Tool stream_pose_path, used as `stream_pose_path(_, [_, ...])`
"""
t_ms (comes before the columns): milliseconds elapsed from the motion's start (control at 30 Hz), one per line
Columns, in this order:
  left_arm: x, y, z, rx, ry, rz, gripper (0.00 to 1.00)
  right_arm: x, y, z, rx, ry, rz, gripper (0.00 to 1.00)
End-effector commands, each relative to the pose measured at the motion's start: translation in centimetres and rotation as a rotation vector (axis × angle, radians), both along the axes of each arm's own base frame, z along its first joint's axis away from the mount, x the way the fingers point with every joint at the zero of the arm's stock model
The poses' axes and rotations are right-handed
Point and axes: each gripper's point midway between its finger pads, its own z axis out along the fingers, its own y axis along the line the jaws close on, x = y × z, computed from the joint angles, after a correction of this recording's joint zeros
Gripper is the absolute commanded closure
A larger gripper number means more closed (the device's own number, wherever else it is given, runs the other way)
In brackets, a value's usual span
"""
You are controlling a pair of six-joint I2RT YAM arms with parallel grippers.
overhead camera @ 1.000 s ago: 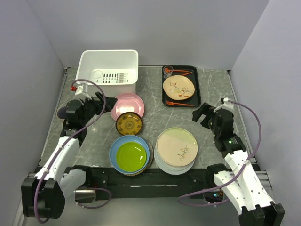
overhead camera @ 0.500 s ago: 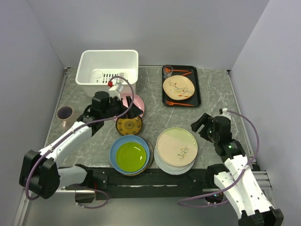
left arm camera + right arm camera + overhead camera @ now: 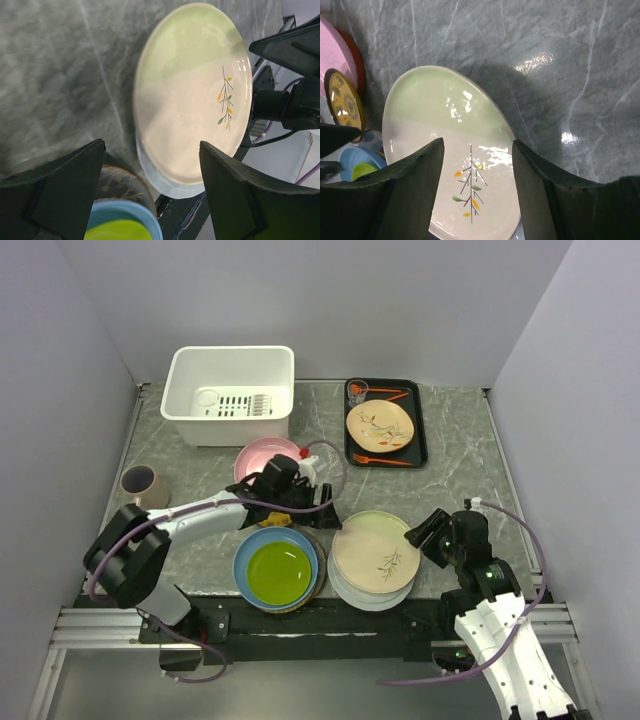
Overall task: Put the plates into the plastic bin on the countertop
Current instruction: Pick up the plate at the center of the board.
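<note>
A cream-and-green plate with a sprig [image 3: 375, 550] tops a white plate stack [image 3: 165, 184] at the front right. A lime green plate [image 3: 278, 572] lies in a blue plate [image 3: 250, 545] at the front middle. A pink plate [image 3: 262, 454] lies behind them, below the white plastic bin [image 3: 182, 375]. My left gripper [image 3: 318, 498] hovers open between the stacks, its arm covering most of the gold-patterned plate [image 3: 345, 105]. My right gripper [image 3: 420, 532] stands open at the sprig plate's right edge. In the right wrist view the right gripper [image 3: 477, 192] frames the sprig.
A black tray [image 3: 418, 430] with a peach flower plate [image 3: 380, 424] and orange cutlery sits at the back right. A cup [image 3: 140, 483] stands at the left on the grey countertop [image 3: 460, 450]. Walls enclose three sides.
My left arm has swung from the left side across the pink and gold plates toward the middle. The right gripper has come down toward the sprig plate. Both jaws have narrowed a little.
</note>
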Motion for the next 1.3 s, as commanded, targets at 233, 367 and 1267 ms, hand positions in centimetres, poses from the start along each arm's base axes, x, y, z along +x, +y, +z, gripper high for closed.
stream_pose_path(233, [-0.4,-4.4,-0.1,-0.011,-0.01,-0.07,0.23,-1.8,-0.2,-1.2,-0.002,0.055,-0.005,0.44])
stream_pose_path(367, [-0.3,-4.4,-0.9,0.021,0.005,-0.067,0.27,-2.1,-0.1,-1.7,-0.003,0.069,0.008,0.52])
stream_pose_path(1267, [0.3,-4.6,-1.5,0.076,0.027,-0.068,0.99,-1.8,1.3,-0.9,0.054,-0.006,0.075,0.73])
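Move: Straddling the upper-left rim of the cream-and-green plate, the left hand has its middle about 13 cm to the right, 7 cm back and 5 cm below. The white plate underneath is some 11 cm right and 11 cm back; the blue plate stack lies roughly 12 cm left and 11 cm back, and the yellow-brown plate 12 cm left and 6 cm ahead. From the right hand, the cream-and-green plate's middle lies about 9 cm left, 3 cm back and 3 cm below. Sinking about 4 cm and shifting about 4 cm rightward, the left hand goes to the cream-and-green plate's upper-left rim and shuts its wide-open fingers on it, one outside, one over the face. The right hand draws back and down some 2 cm each, narrowing its fingers to about a quarter open over the plate's right side; its contact can't be made out. ##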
